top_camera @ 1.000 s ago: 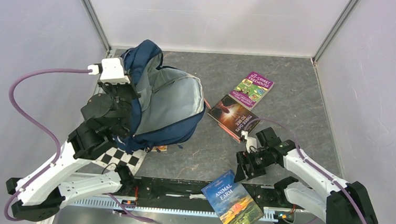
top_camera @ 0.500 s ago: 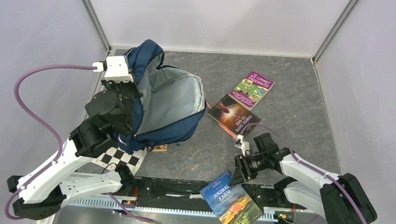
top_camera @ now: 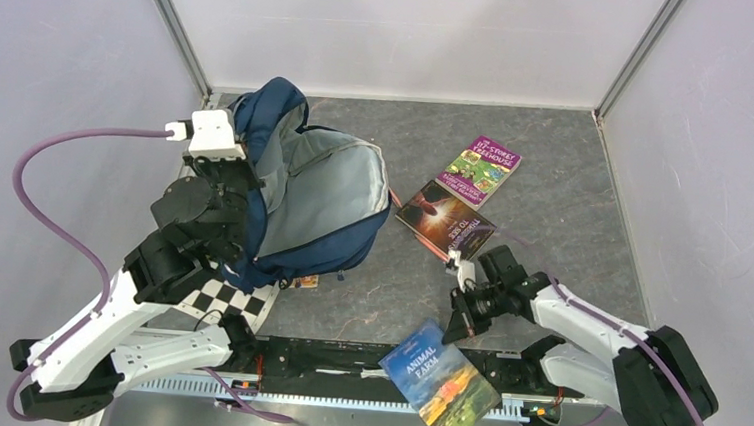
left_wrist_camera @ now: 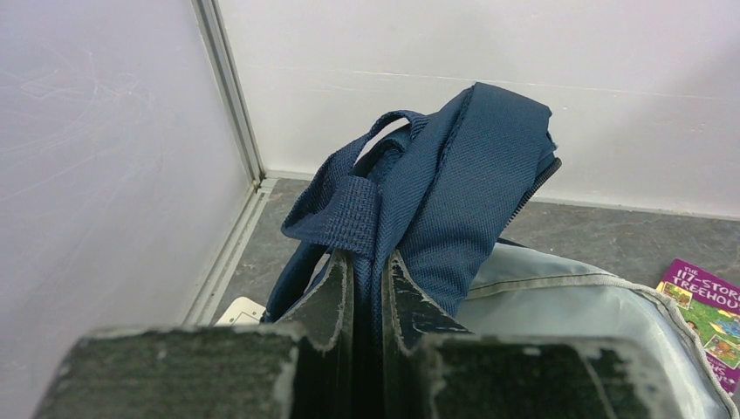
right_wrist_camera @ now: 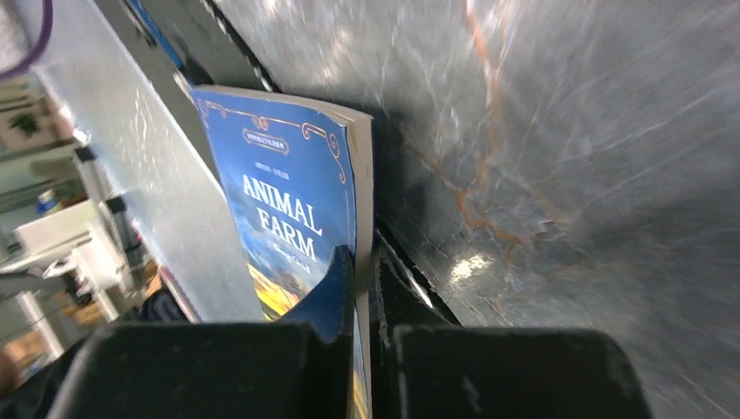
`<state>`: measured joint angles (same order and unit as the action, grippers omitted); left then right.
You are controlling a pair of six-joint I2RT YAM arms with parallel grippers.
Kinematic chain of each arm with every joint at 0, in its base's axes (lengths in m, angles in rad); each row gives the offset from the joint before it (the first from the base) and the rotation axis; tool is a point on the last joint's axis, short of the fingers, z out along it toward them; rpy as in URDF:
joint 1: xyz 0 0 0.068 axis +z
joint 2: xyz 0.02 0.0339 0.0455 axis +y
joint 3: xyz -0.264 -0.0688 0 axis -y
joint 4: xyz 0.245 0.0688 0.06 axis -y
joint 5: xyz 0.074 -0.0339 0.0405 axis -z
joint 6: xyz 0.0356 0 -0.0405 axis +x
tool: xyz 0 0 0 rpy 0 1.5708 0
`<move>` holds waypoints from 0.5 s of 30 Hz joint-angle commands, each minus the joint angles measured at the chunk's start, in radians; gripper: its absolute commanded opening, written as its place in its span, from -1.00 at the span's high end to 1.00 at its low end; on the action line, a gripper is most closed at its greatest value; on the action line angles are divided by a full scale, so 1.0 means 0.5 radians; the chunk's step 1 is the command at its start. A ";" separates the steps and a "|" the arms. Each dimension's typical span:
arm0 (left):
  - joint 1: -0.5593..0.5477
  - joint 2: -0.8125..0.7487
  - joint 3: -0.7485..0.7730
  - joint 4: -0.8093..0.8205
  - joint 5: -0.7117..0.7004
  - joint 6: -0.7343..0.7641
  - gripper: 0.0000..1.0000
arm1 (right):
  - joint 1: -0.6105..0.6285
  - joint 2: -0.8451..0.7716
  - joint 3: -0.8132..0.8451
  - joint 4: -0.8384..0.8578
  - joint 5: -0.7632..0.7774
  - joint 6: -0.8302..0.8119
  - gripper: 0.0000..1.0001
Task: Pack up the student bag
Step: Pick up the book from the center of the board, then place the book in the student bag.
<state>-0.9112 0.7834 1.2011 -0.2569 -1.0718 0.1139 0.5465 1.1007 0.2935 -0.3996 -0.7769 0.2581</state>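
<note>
The student bag (top_camera: 318,204) is a navy backpack lying open at the left, its grey lining facing up. My left gripper (top_camera: 233,173) is shut on a fold of the bag's (left_wrist_camera: 454,175) blue fabric at its top left edge, and the cloth is pinched between the fingers of the left gripper (left_wrist_camera: 368,271). At the near edge lies a blue "Animal Farm" book (top_camera: 441,380). My right gripper (top_camera: 455,329) is shut on its upper corner. In the right wrist view the book (right_wrist_camera: 279,201) has its edge clamped in the right gripper (right_wrist_camera: 365,271).
A purple Treehouse book (top_camera: 479,170) and a dark red book (top_camera: 444,223) lie right of the bag. The purple book (left_wrist_camera: 707,319) also shows in the left wrist view. A checkerboard card (top_camera: 231,301) lies below the bag. The arm base rail (top_camera: 342,366) runs along the near edge.
My right gripper has closed on the Animal Farm book's corner. The left arm keeps its hold on the bag, barely shifting.
</note>
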 commanded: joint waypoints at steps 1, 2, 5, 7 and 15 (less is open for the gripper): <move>0.009 -0.024 0.078 0.017 -0.049 -0.085 0.96 | -0.015 -0.170 0.546 -0.309 0.500 0.036 1.00; 0.009 -0.030 0.083 0.011 -0.040 -0.087 0.96 | -0.030 -0.200 0.695 -0.366 0.576 0.049 1.00; 0.009 -0.057 0.061 0.013 -0.032 -0.103 0.96 | -0.051 -0.233 1.055 -0.452 0.814 0.064 1.00; 0.009 -0.067 0.040 0.026 0.001 -0.101 0.96 | -0.053 -0.223 1.287 -0.465 0.929 0.066 1.00; 0.011 -0.027 0.089 -0.029 0.187 -0.056 0.96 | -0.053 -0.149 2.047 -0.394 1.328 0.072 1.00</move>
<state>-0.9112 0.7692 1.2015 -0.2951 -1.0260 0.1085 0.5167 1.0206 1.1450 -0.6247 -0.2417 0.2741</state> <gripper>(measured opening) 0.120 0.025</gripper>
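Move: The Animal Farm book is already pinched by its edge in my right hand, low over the table's front edge. The backpack's open mouth lies about 17 cm ahead, 25 cm left and some 25 cm above this hand. On the table, roughly 3 cm below it, are the Three Days book, 26 cm ahead and 1 cm left, and the purple book, 38 cm ahead and 6 cm right. From my left hand the mouth is 3 cm ahead, 11 cm right and 17 cm below. I sweep the Animal Farm book up about 26 cm and forward nearly 20 cm with my right hand, quickly, away from the table's front edge and towards the backpack's mouth. On the way my wrist tips up and turns clockwise, swinging my fingers forward some 50 degrees, still pinching the book's edge. My left hand stays put, keeping its pinch on the top of the bag. ##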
